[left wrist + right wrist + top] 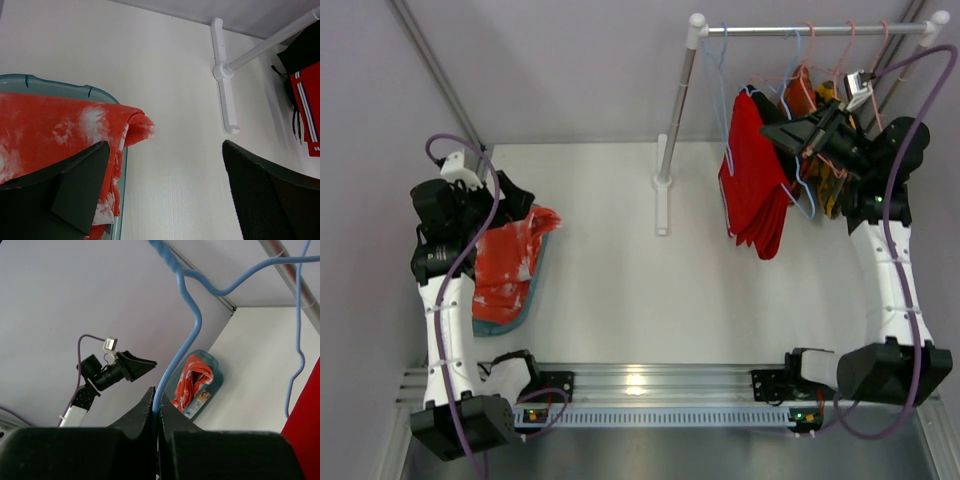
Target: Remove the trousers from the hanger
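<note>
Side-striped red trousers (752, 180) hang from the rack's rail among blue hangers; their red cloth fills a lower corner (306, 432). My right gripper (156, 407) is shut on the wire of a blue hanger (194, 325) just right of them (790, 135). Whether that hanger carries them I cannot tell. The orange-red blotched trousers (510, 262) lie draped in a teal bin (515, 322) at the left. My left gripper (165, 190) hangs open and holding nothing over the bin's right edge, its left finger in front of that cloth (60, 125).
The white rack post (672, 110) and its foot (224, 75) stand at the table's back middle. Yellow-and-orange garments (830, 175) hang behind the right arm. Pink hangers (840, 60) share the rail (800, 30). Grey walls close in at the left and back.
</note>
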Action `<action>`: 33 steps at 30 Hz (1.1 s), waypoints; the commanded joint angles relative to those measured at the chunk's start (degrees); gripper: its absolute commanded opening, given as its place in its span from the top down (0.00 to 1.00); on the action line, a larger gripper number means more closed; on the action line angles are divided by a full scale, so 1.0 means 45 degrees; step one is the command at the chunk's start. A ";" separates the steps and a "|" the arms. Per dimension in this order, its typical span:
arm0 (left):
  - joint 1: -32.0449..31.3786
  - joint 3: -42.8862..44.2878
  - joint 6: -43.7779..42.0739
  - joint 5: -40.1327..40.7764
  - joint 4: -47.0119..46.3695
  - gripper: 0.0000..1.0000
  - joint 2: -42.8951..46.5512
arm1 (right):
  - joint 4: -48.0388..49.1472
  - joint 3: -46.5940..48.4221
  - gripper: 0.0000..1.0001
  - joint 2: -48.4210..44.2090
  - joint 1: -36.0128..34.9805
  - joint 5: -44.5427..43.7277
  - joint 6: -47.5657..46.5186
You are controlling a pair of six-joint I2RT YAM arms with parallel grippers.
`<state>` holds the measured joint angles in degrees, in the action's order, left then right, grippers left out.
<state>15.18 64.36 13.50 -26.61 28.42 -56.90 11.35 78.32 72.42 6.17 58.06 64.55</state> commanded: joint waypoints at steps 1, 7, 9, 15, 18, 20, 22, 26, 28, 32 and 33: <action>-0.0131 0.0035 -0.0655 -0.0278 -0.0809 0.01 0.0204 | 0.1072 0.0116 1.00 -0.2380 0.0190 -0.0343 -0.1161; -0.0307 -0.0180 -0.1261 -0.0278 -0.0594 0.01 0.0380 | -0.1035 -0.1114 1.00 -0.4821 0.0190 -0.0481 -0.1377; -0.0346 -0.0219 -0.1300 -0.0317 -0.0516 0.01 0.0438 | -0.1524 -0.1739 1.00 -0.5755 0.0190 -0.0462 -0.1279; -0.0482 -0.0746 -0.1339 -0.0336 -0.0555 0.01 0.0926 | -0.2991 -0.2679 1.00 -0.7986 0.0190 -0.0169 -0.1357; -0.0502 -0.1058 -0.1397 -0.0375 -0.0574 0.01 0.1219 | -0.3518 -0.2679 1.00 -0.8710 0.0190 0.0260 -0.1746; -0.0541 -0.1254 -0.1437 -0.0473 -0.0614 0.01 0.1434 | -0.3986 -0.2698 1.00 -0.9002 0.0190 0.0689 -0.2388; -0.0561 -0.1527 -0.1437 -0.0570 -0.0614 0.01 0.1648 | -0.4028 -0.2873 1.00 -0.9160 0.0190 0.1158 -0.2490; -0.0541 -0.1801 -0.1379 -0.0688 -0.0536 0.01 0.2039 | -0.2995 -0.3283 1.00 -0.9258 0.0190 0.1511 -0.1868; -0.0541 -0.1841 -0.1339 -0.0727 -0.0458 0.01 0.2253 | -0.1732 -0.3401 1.00 -0.9083 0.0190 0.1453 -0.1419; -0.0561 -0.1841 -0.0873 -0.1078 -0.0535 0.01 0.2820 | 0.0903 -0.3655 1.00 -0.8071 0.0074 0.0907 0.0395; -0.0541 -0.1841 -0.0754 -0.1137 -0.0651 0.01 0.2937 | 0.1320 -0.3597 1.00 -0.7835 -0.0043 0.0732 0.0594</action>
<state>12.91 56.31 8.64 -29.30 28.23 -46.02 -3.49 60.62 34.22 6.13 65.73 63.53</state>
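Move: The right hand already holds the blue hanger; its red trousers hang some 13 cm below that hand and about 4 cm left, neither ahead nor back. The rack's rail runs roughly 15 cm ahead, level sideways and 7 cm above; the black garment is about 12 cm ahead, 4 cm left and 10 cm lower. From the left hand, the red trousers lie some 48 cm right, about 3 cm ahead and near its height. Still pinching the blue hanger, the right hand pulls back some 20 cm from the rack; open left eases back. ##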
